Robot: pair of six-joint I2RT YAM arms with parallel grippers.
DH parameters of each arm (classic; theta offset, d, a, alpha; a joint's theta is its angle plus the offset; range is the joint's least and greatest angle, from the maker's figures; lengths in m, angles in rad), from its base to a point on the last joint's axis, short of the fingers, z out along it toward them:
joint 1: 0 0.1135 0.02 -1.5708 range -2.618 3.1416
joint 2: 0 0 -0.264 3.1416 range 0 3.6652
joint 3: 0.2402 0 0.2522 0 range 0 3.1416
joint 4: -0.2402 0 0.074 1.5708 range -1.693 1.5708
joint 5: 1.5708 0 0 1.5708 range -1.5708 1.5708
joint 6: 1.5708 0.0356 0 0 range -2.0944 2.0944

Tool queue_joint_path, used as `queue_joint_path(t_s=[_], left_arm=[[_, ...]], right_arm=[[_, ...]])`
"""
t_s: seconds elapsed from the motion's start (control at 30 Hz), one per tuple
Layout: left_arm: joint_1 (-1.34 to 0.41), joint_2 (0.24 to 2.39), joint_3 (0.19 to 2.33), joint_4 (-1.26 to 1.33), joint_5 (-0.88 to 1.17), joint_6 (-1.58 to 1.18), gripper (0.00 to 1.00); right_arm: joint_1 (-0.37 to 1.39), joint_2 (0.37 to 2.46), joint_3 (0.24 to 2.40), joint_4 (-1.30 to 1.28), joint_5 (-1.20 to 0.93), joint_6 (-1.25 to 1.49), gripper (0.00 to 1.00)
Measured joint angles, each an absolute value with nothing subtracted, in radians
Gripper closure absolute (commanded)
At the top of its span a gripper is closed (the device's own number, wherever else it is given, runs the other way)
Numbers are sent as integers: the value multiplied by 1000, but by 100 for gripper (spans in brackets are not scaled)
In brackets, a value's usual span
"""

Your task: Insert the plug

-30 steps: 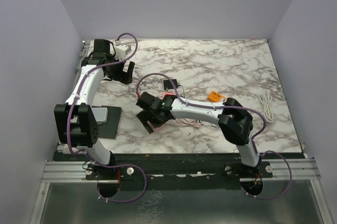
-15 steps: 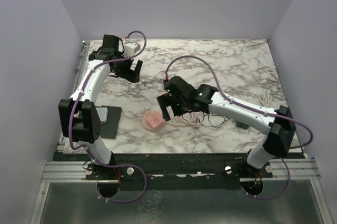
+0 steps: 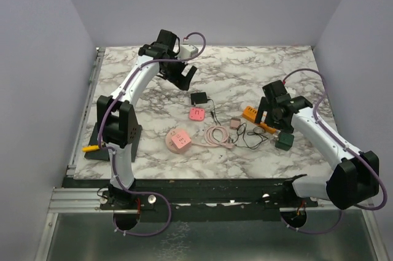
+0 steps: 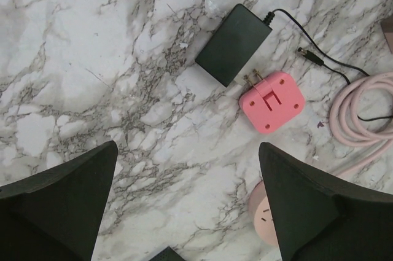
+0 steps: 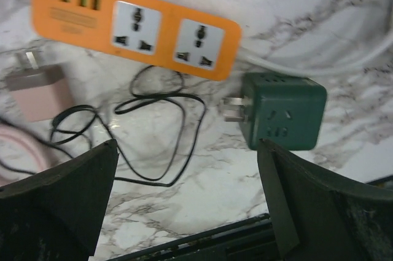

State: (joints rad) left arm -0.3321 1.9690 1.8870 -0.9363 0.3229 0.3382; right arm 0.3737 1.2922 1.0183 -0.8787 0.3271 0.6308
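An orange power strip (image 5: pixel 135 24) (image 3: pixel 255 115) lies right of centre. Beside it sits a green cube plug (image 5: pixel 282 112) (image 3: pixel 284 141), its prongs toward the strip and apart from it. My right gripper (image 5: pixel 187 144) (image 3: pixel 273 113) hovers open above them, holding nothing. A pink square plug (image 4: pixel 272 101) (image 3: pixel 197 114) lies prongs-up against a black adapter (image 4: pixel 233 44) (image 3: pixel 198 98). My left gripper (image 4: pixel 187 145) (image 3: pixel 181 75) hangs open above the marble, behind these two. A pink round socket block (image 3: pixel 178 140) (image 4: pixel 265 221) sits nearer the front.
A coiled pink cable (image 3: pixel 216 134) (image 4: pixel 356 116), a small beige-pink adapter (image 5: pixel 37 92) (image 3: pixel 236 123) and a thin black cable (image 5: pixel 159 126) lie between the plugs. A white cord (image 5: pixel 319 61) leaves the strip. The table's front edge (image 5: pixel 184 242) is close below the right gripper. A yellow item (image 3: pixel 90 148) lies far left.
The right arm swung from the centre to the right, over the orange strip, and its jaws opened wider. The left arm swept from the back left corner toward the back centre.
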Motion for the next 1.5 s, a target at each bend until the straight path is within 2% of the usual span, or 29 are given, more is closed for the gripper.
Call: queue_joint_path(t_s=[0.27, 0.57, 0.63, 0.8, 0.9, 1.2, 1.33, 1.5], left_arm=[[-321, 2062, 2030, -969, 323, 342, 1], [-321, 2079, 2066, -984, 324, 359, 1], [-321, 2080, 2067, -986, 324, 360, 1], [-321, 2081, 2068, -993, 323, 363, 1], [-321, 2081, 2068, -994, 324, 368, 1], [-326, 2081, 2068, -1000, 323, 379, 1], [-336, 2079, 2068, -1009, 323, 379, 1], [-345, 2059, 2067, -1012, 354, 391, 1]], right_arm=[[218, 1240, 927, -976, 376, 688, 0], [75, 1258, 910, -981, 331, 682, 2], [60, 1283, 893, -965, 302, 679, 7], [48, 1321, 864, -915, 228, 671, 28], [48, 1319, 844, -888, 189, 673, 35], [48, 1304, 827, -837, 141, 654, 75], [48, 1281, 825, -822, 102, 627, 81], [48, 1194, 845, -819, 12, 548, 82]])
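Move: The green plug adapter stands some 4 cm back and 7 cm to the right of the open right hand, about 7 cm below it. From that hand the orange power strip's middle lies about 3 cm ahead and 2 cm left, the black cable loop 2 cm back and 5 cm left, and the brown plug 2 cm ahead and 12 cm left. From the left hand, the green adapter is roughly 19 cm back and 36 cm right. Rightward, back and down, the open right hand swings to the green adapter, turning about 20 degrees clockwise and sinking some 6 cm in all; its fingers close partway on the adapter's sides and grip it. It then eases left and forward and rises about 3 cm, turning back and rolling left side up. The left hand, open and empty, goes forward 3 cm, then drifts slightly back and right. ##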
